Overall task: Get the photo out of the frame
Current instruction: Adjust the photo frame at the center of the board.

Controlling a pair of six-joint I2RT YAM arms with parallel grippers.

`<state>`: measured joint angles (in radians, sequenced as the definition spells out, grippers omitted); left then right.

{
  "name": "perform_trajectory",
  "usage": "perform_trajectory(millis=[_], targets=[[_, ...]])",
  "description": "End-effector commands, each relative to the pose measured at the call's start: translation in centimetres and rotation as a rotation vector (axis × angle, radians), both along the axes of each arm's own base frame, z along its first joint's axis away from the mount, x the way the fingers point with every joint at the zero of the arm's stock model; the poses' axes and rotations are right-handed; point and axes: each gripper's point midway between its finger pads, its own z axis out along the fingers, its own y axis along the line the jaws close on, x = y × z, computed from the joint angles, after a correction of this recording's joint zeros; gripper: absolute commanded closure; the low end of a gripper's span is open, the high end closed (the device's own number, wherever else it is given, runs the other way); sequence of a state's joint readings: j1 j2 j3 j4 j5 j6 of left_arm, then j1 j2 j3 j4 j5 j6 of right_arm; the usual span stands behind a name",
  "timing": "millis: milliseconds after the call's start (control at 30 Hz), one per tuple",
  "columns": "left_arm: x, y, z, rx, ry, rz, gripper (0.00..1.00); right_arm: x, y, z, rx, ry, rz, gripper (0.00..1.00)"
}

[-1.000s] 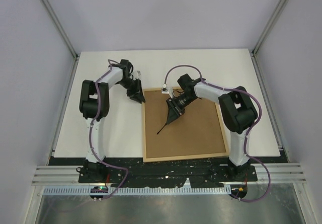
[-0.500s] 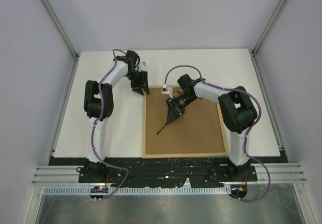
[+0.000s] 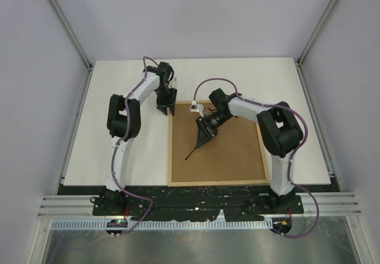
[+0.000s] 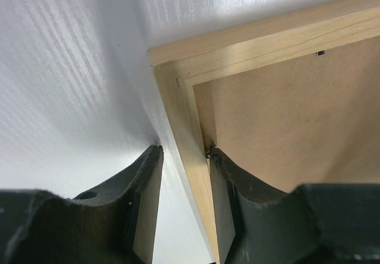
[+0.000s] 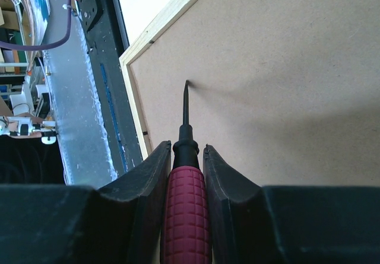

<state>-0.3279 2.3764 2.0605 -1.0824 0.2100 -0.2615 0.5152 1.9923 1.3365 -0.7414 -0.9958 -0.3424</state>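
The frame point(image 3: 170, 157) lies face down on the white table, its brown fibreboard back point(image 3: 234, 151) facing up. The photo is hidden under that back. My left gripper point(image 3: 167, 106) is at the frame's far-left corner, open. In the left wrist view its jaws point(image 4: 185, 151) straddle the light-wood rail point(image 4: 196, 157): one finger touches the rail's inner side, the other stands apart over the table. My right gripper point(image 3: 205, 134) is shut on a red-handled screwdriver point(image 5: 185, 216). The screwdriver's thin black tip point(image 5: 186, 83) rests on the brown back point(image 5: 285, 68).
The white table point(image 3: 119, 151) extends left of and beyond the frame. Black mounting rails point(image 3: 196, 196) run along the near edge, just below the frame's near rail. Grey walls with metal posts point(image 3: 65, 26) close in the sides and back.
My left gripper has moved slightly at the frame's far-left corner and opened wider around the rail. The frame has turned slightly. The right gripper and screwdriver have stayed put.
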Motion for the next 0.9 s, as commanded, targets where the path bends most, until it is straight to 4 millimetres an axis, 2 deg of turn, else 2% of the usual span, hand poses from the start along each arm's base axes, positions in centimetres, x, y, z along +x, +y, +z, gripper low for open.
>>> perform_trajectory(millis=[0, 333, 467, 500, 633, 867], targets=[[0.4, 0.1, 0.6, 0.066, -0.029, -0.036, 0.60, -0.8, 0.4, 1.4, 0.041, -0.028, 0.031, 0.92], [0.4, -0.2, 0.7, 0.108, -0.045, -0.073, 0.65, -3.2, 1.7, 2.9, 0.072, -0.049, 0.115, 0.92], [0.3, -0.3, 0.6, 0.126, -0.048, -0.089, 0.78, -3.4, 2.0, 3.5, 0.084, -0.062, 0.127, 0.92], [0.3, -0.4, 0.6, 0.125, -0.046, -0.091, 0.85, -3.4, 1.9, 3.4, 0.081, -0.061, 0.124, 0.92], [0.2, -0.4, 0.7, 0.119, -0.044, -0.090, 1.00, -3.4, 1.9, 3.2, 0.076, -0.062, 0.124, 0.92], [-0.4, -0.4, 0.6, 0.034, -0.005, -0.069, 1.00, -2.8, 1.8, 3.0, 0.076, -0.060, 0.113, 0.92]])
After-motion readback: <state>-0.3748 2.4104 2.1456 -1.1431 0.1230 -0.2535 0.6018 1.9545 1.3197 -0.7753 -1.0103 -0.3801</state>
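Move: The left fingers straddle the photo frame's left rail, directly under them and within about 1 cm; the far-left corner is some 4 cm straight ahead. From the right hand, holding the red-handled awl, the frame's near-left corner lies about 15 cm back, 10 cm left and 5 cm below. The awl tip, just over the backing board, is some 6 cm back, 4 cm left and 5 cm below that hand. Left fingers close onto the frame's left rail; right hand carries the awl some 4 cm back and left. ##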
